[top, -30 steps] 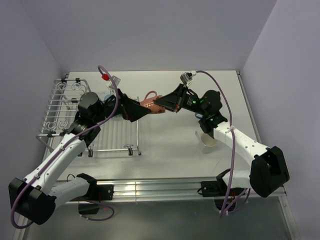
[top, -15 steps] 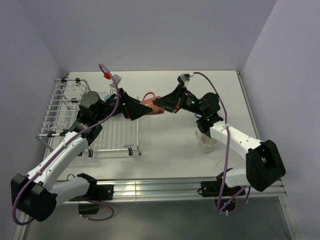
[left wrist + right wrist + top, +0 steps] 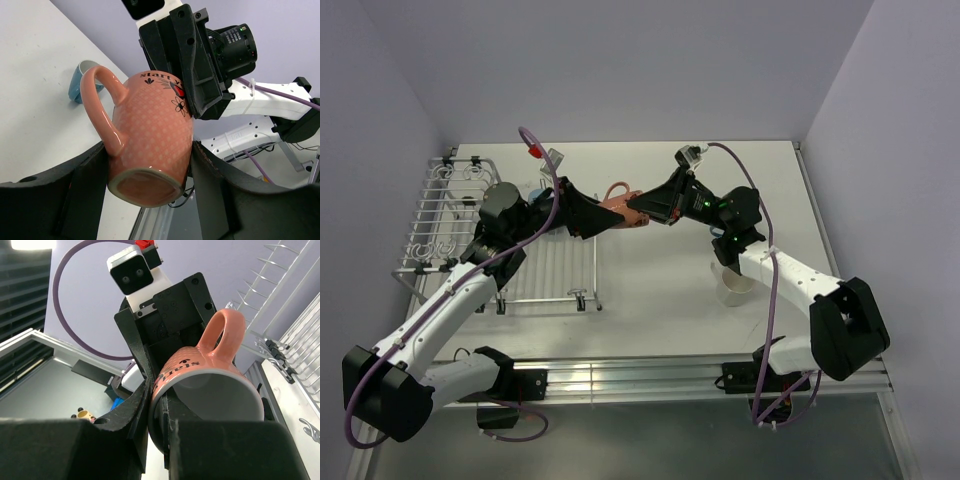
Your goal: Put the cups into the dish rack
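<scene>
A salmon-pink mug (image 3: 623, 210) with black lettering hangs in the air over the middle of the table, held from both sides. My left gripper (image 3: 605, 216) is shut on its body near the base, one finger on each side (image 3: 150, 167). My right gripper (image 3: 643, 212) is shut on the rim, pinching the wall of the mug (image 3: 215, 385) with one finger inside and one outside (image 3: 160, 415). The handle points up and away. The dish rack (image 3: 450, 215), a silver wire grid, stands at the left of the table, behind my left arm.
A cream-white cup (image 3: 735, 283) stands on the table by my right forearm. A light blue cup (image 3: 80, 85) lies on the table beyond the held mug. The rack's wires (image 3: 295, 315) show behind the mug in the right wrist view.
My left gripper's jaws have closed from wide open onto the salmon-pink mug. The right gripper has kept its hold on the rim, and both arms have barely shifted.
</scene>
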`<state>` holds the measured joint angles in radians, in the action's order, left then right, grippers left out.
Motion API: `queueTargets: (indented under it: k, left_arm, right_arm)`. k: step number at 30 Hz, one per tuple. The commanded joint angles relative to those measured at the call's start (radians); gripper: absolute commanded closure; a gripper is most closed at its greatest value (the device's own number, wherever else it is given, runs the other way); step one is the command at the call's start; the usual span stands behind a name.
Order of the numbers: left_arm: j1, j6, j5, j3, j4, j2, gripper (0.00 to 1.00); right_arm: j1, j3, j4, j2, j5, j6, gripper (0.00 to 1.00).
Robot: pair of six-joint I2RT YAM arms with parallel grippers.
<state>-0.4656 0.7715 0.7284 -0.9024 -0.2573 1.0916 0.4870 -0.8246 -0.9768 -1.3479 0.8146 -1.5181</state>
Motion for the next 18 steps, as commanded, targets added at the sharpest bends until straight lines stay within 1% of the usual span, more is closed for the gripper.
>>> queueTargets:
  k: [1,2,3,5,6,7,8,9,10,11,13,16,18]
  left_arm:
    - [-0.025,0.014,0.048,-0.007,-0.036,-0.009,0.76]
    - [-0.027,0.011,0.043,-0.012,-0.030,-0.009,0.91]
    - [-0.028,0.009,0.037,-0.021,-0.022,-0.016,0.99]
    - [-0.030,-0.009,0.017,-0.033,0.019,-0.027,1.00]
    - [-0.030,-0.018,-0.004,-0.049,0.038,-0.042,1.00]
    - [-0.028,-0.027,-0.017,-0.058,0.056,-0.050,1.00]
    - [-0.028,-0.046,-0.030,-0.069,0.100,-0.058,1.00]
    - [-0.028,-0.057,-0.058,-0.091,0.124,-0.068,1.00]
    - [-0.028,-0.064,-0.070,-0.101,0.144,-0.073,1.00]
    - [-0.028,-0.077,-0.079,-0.110,0.179,-0.076,1.00]
    - [-0.030,-0.083,-0.099,-0.128,0.199,-0.087,1.00]
    - [-0.028,-0.089,-0.116,-0.150,0.228,-0.091,1.00]
    - [-0.028,-0.100,-0.119,-0.168,0.242,-0.088,1.00]
  right_arm:
    - [0.010,-0.008,-0.094,0.003,-0.017,0.010,1.00]
    - [0.010,-0.007,-0.089,0.006,-0.018,0.016,1.00]
    - [0.012,-0.005,-0.076,0.010,-0.028,0.025,0.97]
    - [0.012,-0.004,0.008,0.035,-0.041,0.085,0.92]
    - [0.010,-0.005,0.050,0.045,-0.061,0.113,0.87]
    - [0.010,-0.008,0.137,0.073,-0.072,0.169,0.84]
    - [0.010,-0.013,0.182,0.087,-0.086,0.200,0.81]
    - [0.012,-0.015,0.228,0.101,-0.116,0.226,0.76]
    - [0.010,-0.024,0.312,0.133,-0.133,0.277,0.74]
    - [0.010,-0.028,0.352,0.147,-0.149,0.303,0.71]
    - [0.012,-0.045,0.461,0.186,-0.196,0.364,0.65]
    - [0.010,-0.057,0.558,0.228,-0.236,0.421,0.57]
    - [0.012,-0.059,0.589,0.242,-0.270,0.438,0.53]
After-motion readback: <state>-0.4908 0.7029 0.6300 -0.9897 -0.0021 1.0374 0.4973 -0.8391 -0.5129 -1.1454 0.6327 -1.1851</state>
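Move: The left gripper already grips the orange cup, whose middle lies about 3 cm to its right and 1 cm ahead; the dish rack's tray is roughly 15 cm ahead, 22 cm left and 28 cm below. From the right gripper, pinching the rim, the cup's middle is some 4 cm left and 2 cm ahead. On the table about 31 cm below the right gripper, the blue mug stands about 19 cm ahead and 25 cm right, the white mug 5 cm ahead and 26 cm right. Keep the left gripper closed on the orange cup and ease it about 1 cm left, away from the right gripper. Open the right fingers part way to let go of the rim; let that hand sink about 1 cm, then draw it back to the right some 1.5 cm and a little forward, turning the wrist clockwise about 15 degrees. ##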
